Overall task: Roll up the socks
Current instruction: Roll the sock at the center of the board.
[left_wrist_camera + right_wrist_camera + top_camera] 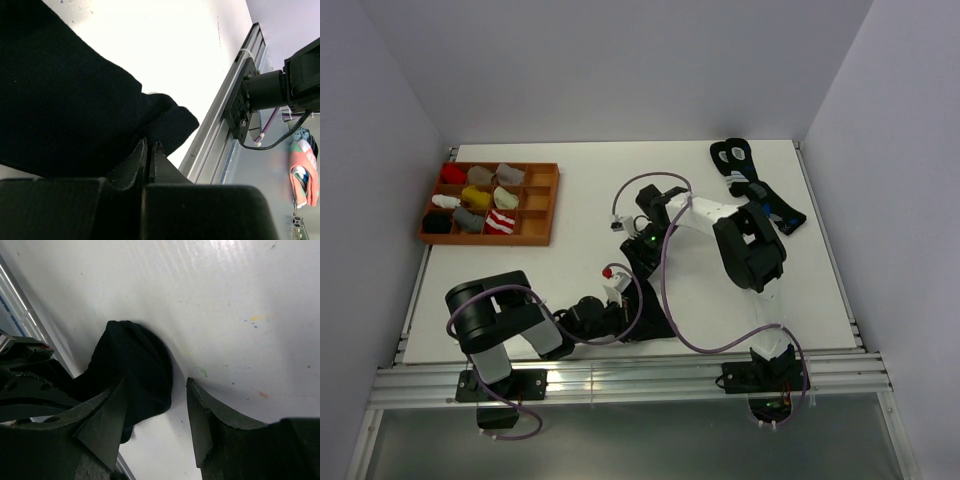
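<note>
A plain black sock (65, 100) lies on the white table (165, 45) near its front edge. My left gripper (150, 144) is shut on the sock's edge, with the fabric bunched at its fingertips. In the right wrist view the same black sock (137, 360) sits folded against the left finger (100, 425) of my right gripper (156, 382), which stands open just above the table; the other finger is over bare table. In the top view both grippers meet around the sock (650, 305). A red-and-white striped sock bundle (500, 222) sits in the tray.
An orange tray (535, 205) with several small sock bundles stands at the back left. A pair of dark socks with white rings and blue marks (752, 180) lies at the back right. The table's metal front rail (225, 130) runs close to the left gripper.
</note>
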Controlling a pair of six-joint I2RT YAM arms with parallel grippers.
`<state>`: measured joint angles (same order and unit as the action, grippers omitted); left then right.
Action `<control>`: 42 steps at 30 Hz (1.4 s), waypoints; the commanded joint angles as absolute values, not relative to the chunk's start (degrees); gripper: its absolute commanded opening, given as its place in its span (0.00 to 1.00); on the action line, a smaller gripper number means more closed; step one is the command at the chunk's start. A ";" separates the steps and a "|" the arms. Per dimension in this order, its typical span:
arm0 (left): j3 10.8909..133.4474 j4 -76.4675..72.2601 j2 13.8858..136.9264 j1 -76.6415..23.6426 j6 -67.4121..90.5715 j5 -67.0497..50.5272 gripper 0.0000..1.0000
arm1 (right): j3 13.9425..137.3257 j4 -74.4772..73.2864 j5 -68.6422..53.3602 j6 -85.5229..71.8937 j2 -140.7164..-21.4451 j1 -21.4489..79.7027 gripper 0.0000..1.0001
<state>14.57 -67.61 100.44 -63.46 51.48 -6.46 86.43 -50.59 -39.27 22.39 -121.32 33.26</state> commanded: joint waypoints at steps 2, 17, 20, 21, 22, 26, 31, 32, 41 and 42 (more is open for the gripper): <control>14.06 -55.99 100.72 -63.37 48.60 -8.44 0.00 | 83.32 -49.66 -36.21 24.43 -121.38 33.93 0.58; 15.12 -51.77 98.35 -62.58 48.52 -10.46 0.00 | 82.88 -46.40 -31.73 22.15 -119.53 31.03 0.13; 15.64 -49.66 97.21 -62.05 48.60 -11.86 0.00 | 82.71 -45.97 -29.89 22.33 -118.04 29.89 0.12; 15.64 -49.14 96.86 -61.70 48.69 -12.39 0.00 | 82.44 -45.62 -29.62 22.32 -117.43 29.71 0.12; 15.64 -48.78 96.16 -61.53 48.78 -13.00 0.00 | 82.35 -45.44 -29.10 22.24 -117.07 29.45 0.12; 16.69 -44.92 95.54 -60.21 48.69 -14.67 0.00 | 82.44 -45.52 -29.18 22.06 -116.81 27.86 0.12; 18.89 -42.11 97.64 -57.05 49.66 -17.66 0.00 | 80.86 -44.47 -29.09 22.41 -115.75 27.42 0.13; 19.16 -41.58 98.17 -56.69 50.01 -17.93 0.00 | 80.69 -44.30 -28.74 22.33 -115.75 27.42 0.13; 21.97 -39.82 107.13 -52.03 54.57 -23.64 0.00 | 79.64 -40.26 -25.58 22.15 -113.47 26.98 0.17; 22.49 -38.86 107.92 -51.60 54.58 -24.08 0.00 | 78.93 -38.77 -25.49 21.89 -112.07 26.90 0.18</control>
<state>23.75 -53.21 102.72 -52.38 55.79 -24.38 79.94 -45.17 -29.47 21.28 -116.33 28.21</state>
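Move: Just under the right hand's open fingers, about 2 cm back and 1 cm lower, is the folded far end of the black sock. The sock's near end lies some 14 cm back from the right hand and 3 cm to its right, beside the left gripper. Seen from the left hand, which already grips that near end with shut fingers, the far end is roughly 12 cm ahead and about 1 cm to the left. Sinking about 1 cm and easing slightly back, the right hand closes its fingers on the edge of the sock's folded far end, then draws it some 4–5 cm to the right and 4 cm forward. The left hand keeps its shut grip on the near end, late on shifting about 2.5 cm forward and rolling some 15 degrees. ##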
